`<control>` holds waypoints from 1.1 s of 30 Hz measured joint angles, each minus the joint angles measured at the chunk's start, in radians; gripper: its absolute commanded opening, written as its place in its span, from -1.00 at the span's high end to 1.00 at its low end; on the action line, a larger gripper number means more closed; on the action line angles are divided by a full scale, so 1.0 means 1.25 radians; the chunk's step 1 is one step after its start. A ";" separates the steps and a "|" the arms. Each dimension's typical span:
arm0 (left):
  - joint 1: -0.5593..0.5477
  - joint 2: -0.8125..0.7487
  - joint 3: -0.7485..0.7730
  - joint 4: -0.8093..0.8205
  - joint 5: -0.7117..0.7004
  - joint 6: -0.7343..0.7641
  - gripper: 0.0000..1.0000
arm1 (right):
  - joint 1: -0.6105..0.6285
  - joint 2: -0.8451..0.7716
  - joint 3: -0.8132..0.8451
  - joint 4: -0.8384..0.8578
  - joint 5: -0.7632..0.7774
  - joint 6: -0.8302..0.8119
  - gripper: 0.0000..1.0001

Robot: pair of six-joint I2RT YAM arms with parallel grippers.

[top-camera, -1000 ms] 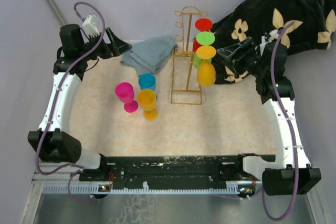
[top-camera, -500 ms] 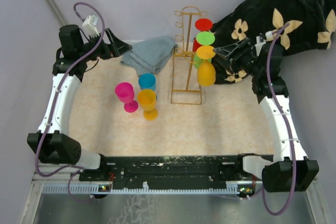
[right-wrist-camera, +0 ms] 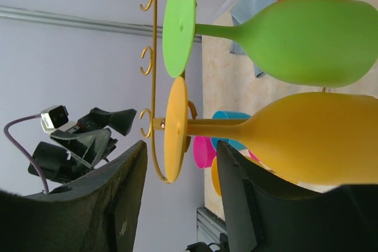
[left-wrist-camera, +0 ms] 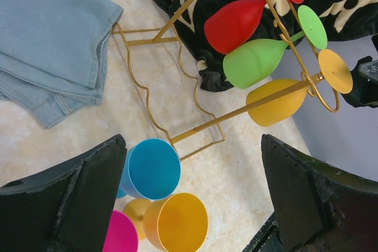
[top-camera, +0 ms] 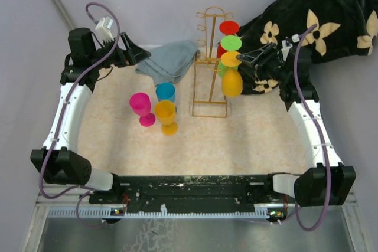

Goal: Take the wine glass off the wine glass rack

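Note:
The gold wine glass rack (top-camera: 211,57) stands at the back middle of the table. Three wine glasses hang upside down on its right side: red (top-camera: 228,27), green (top-camera: 231,43) and yellow (top-camera: 231,82). My right gripper (top-camera: 245,63) is at the yellow glass's foot. In the right wrist view its fingers (right-wrist-camera: 182,151) stand on either side of the foot disc (right-wrist-camera: 175,128), with a gap on both sides, so it is open. My left gripper (top-camera: 133,51) hangs wide open at the back left, holding nothing.
Pink (top-camera: 140,105), blue (top-camera: 165,91) and yellow (top-camera: 166,113) glasses stand upright on the table left of the rack. A folded blue-grey cloth (top-camera: 168,60) lies at the back. A black floral blanket (top-camera: 319,22) lies behind my right arm.
My right gripper has moved left to the rack, and its fingers have narrowed around the yellow glass's foot. The left arm has hardly moved.

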 measured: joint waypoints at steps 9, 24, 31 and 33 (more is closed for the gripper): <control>-0.004 0.000 0.000 0.000 0.003 0.006 -1.00 | 0.005 0.018 0.000 0.004 -0.002 0.004 0.39; -0.013 0.005 0.000 0.000 0.005 0.006 -1.00 | 0.005 0.018 -0.001 0.010 -0.008 0.013 1.00; -0.018 0.005 0.000 0.000 0.005 0.009 -1.00 | 0.005 0.018 -0.004 0.011 -0.009 0.042 1.00; -0.019 0.005 0.000 0.000 0.004 0.009 -1.00 | 0.005 0.018 -0.004 0.010 -0.010 0.048 1.00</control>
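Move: Near the front of the rack's right-hand row hangs the orange wine glass. Its foot already lies between the right hand's open fingers, while the middle of the glass is about 2 cm ahead, 3 cm left and 8 cm below the hand. At the same height, the green glass hangs some 7 cm farther out than the orange one and the red glass about 14 cm farther. The orange glass lies roughly 26 cm right of the left hand, about level with it in reach and some 8 cm below. Easing the last half centimetre or so forward, left and down onto the orange glass's foot, the right hand then stays there and shuts from about half open to closed. One finger comes over and the other under the thin disc, pinching its right-hand rim as the wrist tips only a few degrees. ##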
